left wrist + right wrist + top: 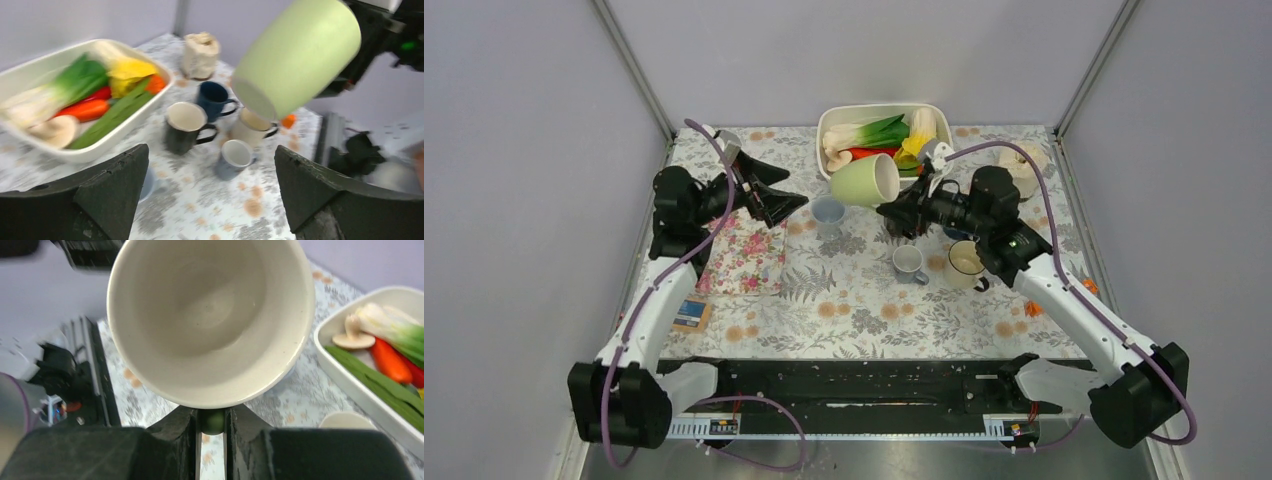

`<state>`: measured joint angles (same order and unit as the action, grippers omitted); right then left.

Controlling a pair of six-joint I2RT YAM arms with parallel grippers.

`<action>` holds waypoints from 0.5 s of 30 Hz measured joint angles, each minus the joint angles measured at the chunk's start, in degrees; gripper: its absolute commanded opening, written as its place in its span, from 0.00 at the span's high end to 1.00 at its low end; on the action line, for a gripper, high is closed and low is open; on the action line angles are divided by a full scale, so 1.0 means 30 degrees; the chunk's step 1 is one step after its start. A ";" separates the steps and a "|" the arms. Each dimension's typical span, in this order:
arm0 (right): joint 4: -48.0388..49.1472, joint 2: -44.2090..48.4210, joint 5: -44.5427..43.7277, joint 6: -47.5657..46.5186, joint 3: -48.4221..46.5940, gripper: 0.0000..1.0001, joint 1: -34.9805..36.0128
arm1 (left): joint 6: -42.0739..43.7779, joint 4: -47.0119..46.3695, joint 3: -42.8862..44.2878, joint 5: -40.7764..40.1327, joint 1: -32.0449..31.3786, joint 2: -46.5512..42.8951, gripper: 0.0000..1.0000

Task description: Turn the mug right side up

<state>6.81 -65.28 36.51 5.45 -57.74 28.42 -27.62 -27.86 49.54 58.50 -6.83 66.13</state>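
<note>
A large light-green mug with a cream inside hangs in the air in front of the white tray, lying on its side with its mouth turned to the right. My right gripper is shut on its green handle, and the mug's open mouth faces the right wrist camera. In the left wrist view the green mug floats at upper right, base toward the camera. To the left of the mug my left gripper stands wide open; nothing lies between its fingers.
A white tray of toy vegetables stands at the back. Under and near the mug stand a pale blue cup, a grey mug, a cream mug and a dark mug. A floral cloth lies at left.
</note>
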 measured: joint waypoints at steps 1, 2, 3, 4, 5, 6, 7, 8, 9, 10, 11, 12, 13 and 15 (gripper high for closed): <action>-0.0882 -0.0015 -0.0597 -0.0969 0.0000 1.00 0.0364 | 0.1632 0.2098 0.0321 -0.0539 0.0357 -0.0627 0.01; -0.1800 -0.0051 -0.1129 -0.1880 0.0000 1.00 0.0794 | 0.3439 0.4211 0.0576 -0.1180 0.0707 -0.1348 0.01; -0.2572 -0.0109 -0.1552 -0.2645 0.0000 1.00 0.1231 | 0.4568 0.5472 0.0627 -0.1508 0.0962 -0.1872 0.01; -0.3249 -0.0197 -0.1909 -0.3300 0.0000 1.00 0.1683 | 0.6047 0.7162 0.0597 -0.1931 0.1413 -0.2659 0.01; -0.3876 -0.0350 -0.2302 -0.3993 -0.0007 1.00 0.2193 | 0.7147 0.8364 0.0474 -0.2178 0.1698 -0.3315 0.01; -0.4444 -0.0576 -0.2601 -0.4619 -0.0044 1.00 0.2710 | 0.7679 0.8969 0.0357 -0.2310 0.2433 -0.3679 0.01; -0.5049 -0.0903 -0.2907 -0.5166 -0.0138 1.00 0.3198 | 0.8357 0.9602 0.0117 -0.2361 0.3177 -0.4160 0.01; -0.5530 -0.1246 -0.3162 -0.5544 -0.0277 1.00 0.3555 | 0.8954 1.0375 -0.0182 -0.2426 0.3927 -0.4575 0.01; -0.6062 -0.1741 -0.3475 -0.5967 -0.0503 1.00 0.3993 | 0.9413 1.0979 -0.0372 -0.2470 0.4495 -0.4809 0.01; -0.6477 -0.2259 -0.3840 -0.6295 -0.0721 1.00 0.4342 | 0.9930 1.1723 -0.0503 -0.2572 0.5071 -0.4932 0.01; -0.6841 -0.2907 -0.4262 -0.6659 -0.0962 1.00 0.4750 | 1.0455 1.2517 -0.0583 -0.2710 0.5501 -0.4962 0.01; -0.6965 -0.3351 -0.4561 -0.6900 -0.1064 1.00 0.5027 | 1.0805 1.3027 -0.0612 -0.2834 0.5741 -0.4947 0.01; -0.7133 -0.3854 -0.5020 -0.7213 -0.1151 1.00 0.5391 | 1.1249 1.3639 -0.0663 -0.2965 0.6003 -0.4911 0.01; -0.7402 -0.4605 -0.5865 -0.7803 -0.1173 1.00 0.6120 | 1.2021 1.4819 -0.0765 -0.3169 0.6564 -0.4874 0.01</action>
<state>-15.40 -79.09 18.92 -17.96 -61.25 46.78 8.45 16.60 47.24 48.99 12.86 51.51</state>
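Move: The green mug hangs sideways from my right hand by its handle. The clear patch of table it is going to is about 10 cm left of that hand, nearly level fore and aft, some 28 cm down. From that hand the clear mug is 14 cm ahead, 11 left; the dark mug 13 ahead, 5 right; the grey-white mug 3 ahead, 6 right. From my empty left hand the patch is about 6 cm right, 3 back and 28 below. I lower the green mug about 15 cm towards the clear table patch, drifting left and slightly back, while my right wrist rolls some 30 degrees so the fingers dip and the mug's mouth swings upwards; those fingers keep their grip on its handle. My left hand, empty and open, withdraws about 13 cm to the left and sinks 8 cm, over the flowered tray, its wrist turning counter-clockwise and its fingers tipping down. ##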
